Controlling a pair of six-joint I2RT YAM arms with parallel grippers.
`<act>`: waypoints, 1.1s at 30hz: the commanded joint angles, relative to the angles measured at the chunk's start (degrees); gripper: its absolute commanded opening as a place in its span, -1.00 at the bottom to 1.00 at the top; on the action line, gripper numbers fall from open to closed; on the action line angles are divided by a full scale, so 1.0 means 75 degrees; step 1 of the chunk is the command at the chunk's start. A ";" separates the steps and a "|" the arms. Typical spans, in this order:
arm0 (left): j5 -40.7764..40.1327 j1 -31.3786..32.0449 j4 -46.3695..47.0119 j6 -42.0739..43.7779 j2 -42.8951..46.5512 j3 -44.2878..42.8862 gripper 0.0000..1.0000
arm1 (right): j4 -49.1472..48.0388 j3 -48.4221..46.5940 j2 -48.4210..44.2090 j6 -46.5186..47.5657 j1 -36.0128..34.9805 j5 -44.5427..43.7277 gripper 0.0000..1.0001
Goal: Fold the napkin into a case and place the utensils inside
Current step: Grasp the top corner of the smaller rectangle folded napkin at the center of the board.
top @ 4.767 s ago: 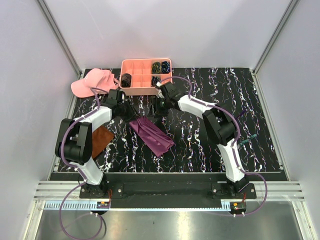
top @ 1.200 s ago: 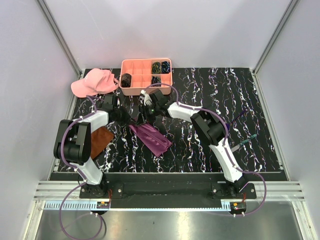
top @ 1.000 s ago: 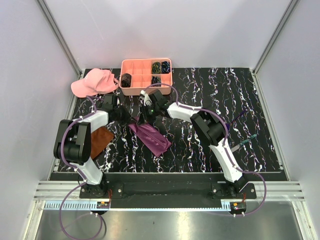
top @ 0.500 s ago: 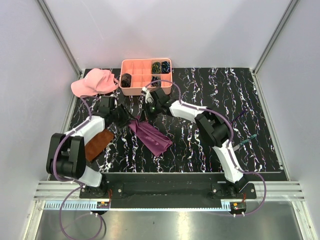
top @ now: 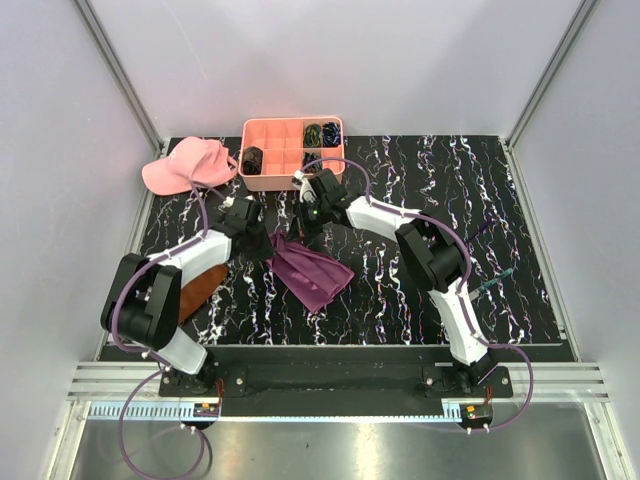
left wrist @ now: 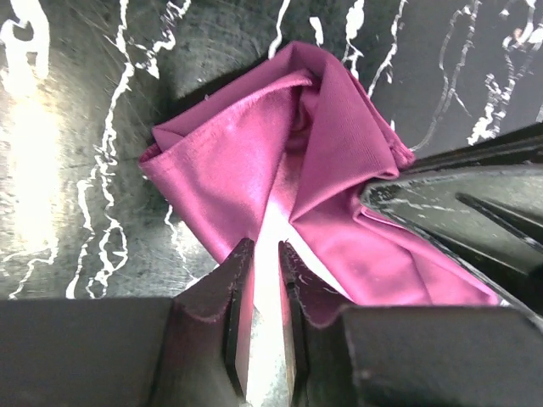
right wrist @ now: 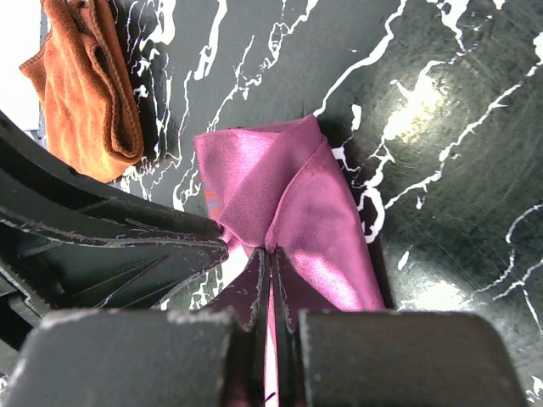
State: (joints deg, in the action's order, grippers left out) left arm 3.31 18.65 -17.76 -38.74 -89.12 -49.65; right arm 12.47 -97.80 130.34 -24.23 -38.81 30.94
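Observation:
The magenta napkin (top: 312,275) lies crumpled in a folded strip on the black marbled table (top: 480,200). My right gripper (right wrist: 270,250) is shut on a raised fold at the napkin's (right wrist: 288,195) far end. In the top view the right gripper (top: 304,234) stands just beside my left gripper (top: 266,238). The left gripper (left wrist: 265,246) has its jaws a narrow gap apart, and a shiny fold of the napkin (left wrist: 246,161) runs between them. A slim teal-ended piece (top: 496,282), possibly one of the utensils, lies by the right arm. A dark purple one also shows at the right.
An orange compartment tray (top: 293,180) holding dark coiled bundles stands at the back. A pink cap (top: 188,163) lies to its left. A rust-brown cloth (top: 193,287) lies under the left arm and is also in the right wrist view (right wrist: 89,93).
Both grippers and the napkin's far end have shifted slightly. The left arm has swung in closer to the napkin.

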 commanded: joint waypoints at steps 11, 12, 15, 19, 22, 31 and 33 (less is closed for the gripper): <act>-0.1168 0.0313 -0.0163 0.0326 -0.0457 -0.0809 -0.22 | 0.0013 -0.0214 -0.0493 -0.0109 0.0053 0.0257 -1.00; -0.1191 0.0348 -0.0187 0.0349 -0.0492 -0.0833 -0.22 | 0.0013 -0.0237 -0.0469 -0.0109 0.0053 0.0269 -1.00; -0.1425 0.0466 -0.0303 0.0419 -0.0585 -0.0950 -0.27 | 0.0025 -0.0284 -0.0434 -0.0144 0.0065 0.0304 -1.00; -0.1613 0.0594 -0.0491 0.0431 -0.0726 -0.1114 -0.30 | -0.0010 -0.0308 -0.0387 -0.0180 0.0053 0.0363 -1.00; -0.1648 0.0595 -0.0608 0.0396 -0.0890 -0.1196 -0.34 | -0.0010 -0.0331 -0.0387 -0.0203 0.0053 0.0398 -1.00; -0.0632 0.0326 0.0151 0.0115 -0.0282 -0.0602 -0.19 | -0.0057 -0.0472 -0.0235 -0.0367 0.0030 0.0516 -1.00; 0.0165 -0.0001 0.0609 -0.0072 0.0069 -0.0412 -0.17 | -0.0057 -0.0495 -0.0188 -0.0379 -0.0005 0.0515 -1.00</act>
State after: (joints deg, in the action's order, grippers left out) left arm -4.10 22.20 -20.49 -37.17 -94.91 -55.42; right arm 13.02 -98.54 130.34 -26.26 -38.57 32.71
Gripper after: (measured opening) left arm 0.402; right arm 0.010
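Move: The folded napkin's top corner lies about 6 cm ahead of the left gripper, 2 cm to its right and some 2 cm below. The napkin's middle is roughly 10 cm right and 5 cm back, the brown cloth about 16 cm left and 7 cm back, and the pink box some 25 cm ahead and 6 cm right. From the right gripper, which pinches a fold, the top corner is about 5 cm left and 2 cm ahead, slightly lower. Ease the left gripper about 1.5 cm forward and 1 cm down over the napkin's end towards its top corner, swinging the fingertips some 10 degrees to the left so that they point more steeply down. Spread its fingers from nearly shut to a moderate gap, one on each side of the strip beside the held flap. Meanwhile keep the right gripper shut on the fold, nearly still, rising only slightly at the end. ##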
